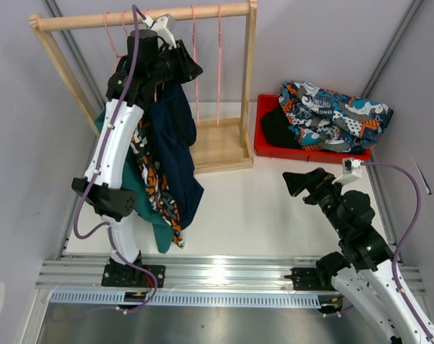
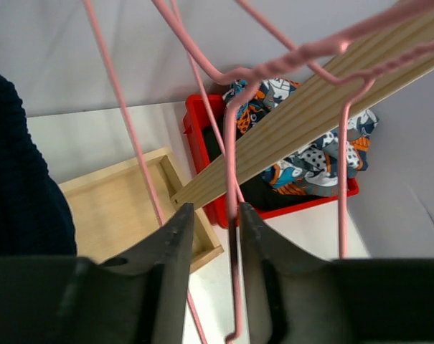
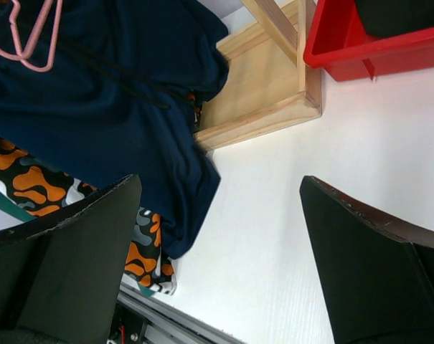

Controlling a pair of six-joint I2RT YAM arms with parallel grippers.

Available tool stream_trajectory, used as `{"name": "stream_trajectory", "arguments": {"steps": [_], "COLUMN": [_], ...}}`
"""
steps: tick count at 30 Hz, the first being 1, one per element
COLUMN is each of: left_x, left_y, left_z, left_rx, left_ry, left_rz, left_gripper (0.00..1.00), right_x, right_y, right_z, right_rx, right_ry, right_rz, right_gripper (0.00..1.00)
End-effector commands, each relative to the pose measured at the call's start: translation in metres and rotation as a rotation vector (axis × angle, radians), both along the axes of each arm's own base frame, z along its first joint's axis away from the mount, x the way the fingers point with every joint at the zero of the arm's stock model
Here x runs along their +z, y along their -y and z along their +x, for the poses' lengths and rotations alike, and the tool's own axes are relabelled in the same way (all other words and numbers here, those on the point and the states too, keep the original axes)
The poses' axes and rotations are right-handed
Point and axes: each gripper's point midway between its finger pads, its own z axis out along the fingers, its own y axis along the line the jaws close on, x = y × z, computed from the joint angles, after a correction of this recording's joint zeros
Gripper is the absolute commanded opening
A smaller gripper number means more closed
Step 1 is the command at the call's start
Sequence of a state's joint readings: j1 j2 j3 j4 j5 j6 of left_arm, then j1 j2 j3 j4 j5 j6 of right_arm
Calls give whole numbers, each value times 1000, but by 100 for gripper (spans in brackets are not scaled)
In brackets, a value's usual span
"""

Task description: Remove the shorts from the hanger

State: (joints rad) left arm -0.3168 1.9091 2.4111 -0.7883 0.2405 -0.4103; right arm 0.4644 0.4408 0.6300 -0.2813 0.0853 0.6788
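Navy shorts (image 1: 175, 143), orange-grey-white camo shorts (image 1: 153, 179) and teal-green shorts (image 1: 141, 197) hang together at the left of the wooden rack. My left gripper (image 1: 191, 70) is up under the rod (image 1: 145, 18). In the left wrist view its jaws (image 2: 213, 211) stand narrowly apart around a pink hanger wire (image 2: 232, 236) that lies against the right finger. Navy fabric (image 2: 16, 179) is at the left. Black shorts (image 1: 277, 129) and blue-orange-white patterned shorts (image 1: 331, 115) lie in the red bin (image 1: 263, 147). My right gripper (image 1: 299, 183) is wide open and empty above the table (image 3: 220, 183).
Several bare pink hangers (image 1: 218, 64) hang from the rod. The rack's wooden base tray (image 1: 217, 147) sits beside the red bin. The right wrist view shows navy shorts (image 3: 116, 86), camo shorts (image 3: 30, 179) and the base tray's corner (image 3: 267, 79). Walls close in on both sides.
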Motion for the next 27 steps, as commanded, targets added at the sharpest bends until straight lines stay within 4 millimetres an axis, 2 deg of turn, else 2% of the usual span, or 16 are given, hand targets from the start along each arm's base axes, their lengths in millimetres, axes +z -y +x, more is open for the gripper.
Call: {"name": "stream_trajectory", "arguments": {"steps": [1, 4, 5, 7, 8, 10, 11, 12, 15, 16, 20, 27], "left_x": [55, 60, 70, 78, 90, 89, 94, 86, 82, 74, 65, 50], "left_y": [-9, -9, -12, -15, -22, -38, -46, -51, -65, -68, -74, -98], "left_z": [-24, -43, -59, -76, -95, -102, -114, -114, -119, -117, -119, -101], "left_rx": [-10, -49, -62, -84, -81, -27, -8, 4, 38, 42, 57, 158], "left_ry": [116, 112, 126, 152, 183, 200, 210, 198, 189, 173, 159, 120], "left_rz": [-62, -56, -57, -46, -41, 9, 23, 45, 65, 81, 113, 162], "left_gripper": [38, 44, 48, 53, 60, 69, 70, 71, 70, 69, 69, 68], "right_x": [-3, 0, 2, 4, 9, 12, 15, 17, 20, 20, 18, 13], "right_y": [3, 3, 4, 5, 5, 5, 5, 5, 5, 4, 5, 9], "right_z": [-5, -9, -9, -10, -10, -10, -10, -10, -10, -11, -12, -17], "right_rx": [-17, -14, -17, -18, -18, -14, -14, -16, -14, -13, -13, -18], "right_ry": [-22, -19, -15, -16, -9, -10, -6, -6, -1, 1, -8, -20], "right_rz": [40, 49, 50, 41, 41, 36, 36, 36, 44, 45, 38, 19], "right_gripper": [100, 100, 100, 99, 99, 100, 100, 100, 99, 99, 99, 99]}}
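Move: The navy shorts' hanger, next in line on the rail, is some 8 cm to the left hand's left, about 2 cm back and 3 cm lower. The floral shorts' hanger is some 14 cm left and 2 cm back, the teal one about 18 cm left and 2 cm back. A first empty hanger stands about 6 cm to its right, level fore and aft. From the right hand, the navy hanger lies roughly 23 cm forward, 35 cm left and 12 cm higher. The freshly hung empty hanger, still between the left fingers, is freed as they spread from part-open to well apart. The left hand backs off some 14 cm while rising about 10 cm and shifting 8 cm left, its fingertips tipping up 15 degrees. It then turns forward and down a few centimetres, open, in front of the navy shorts' hanger. ##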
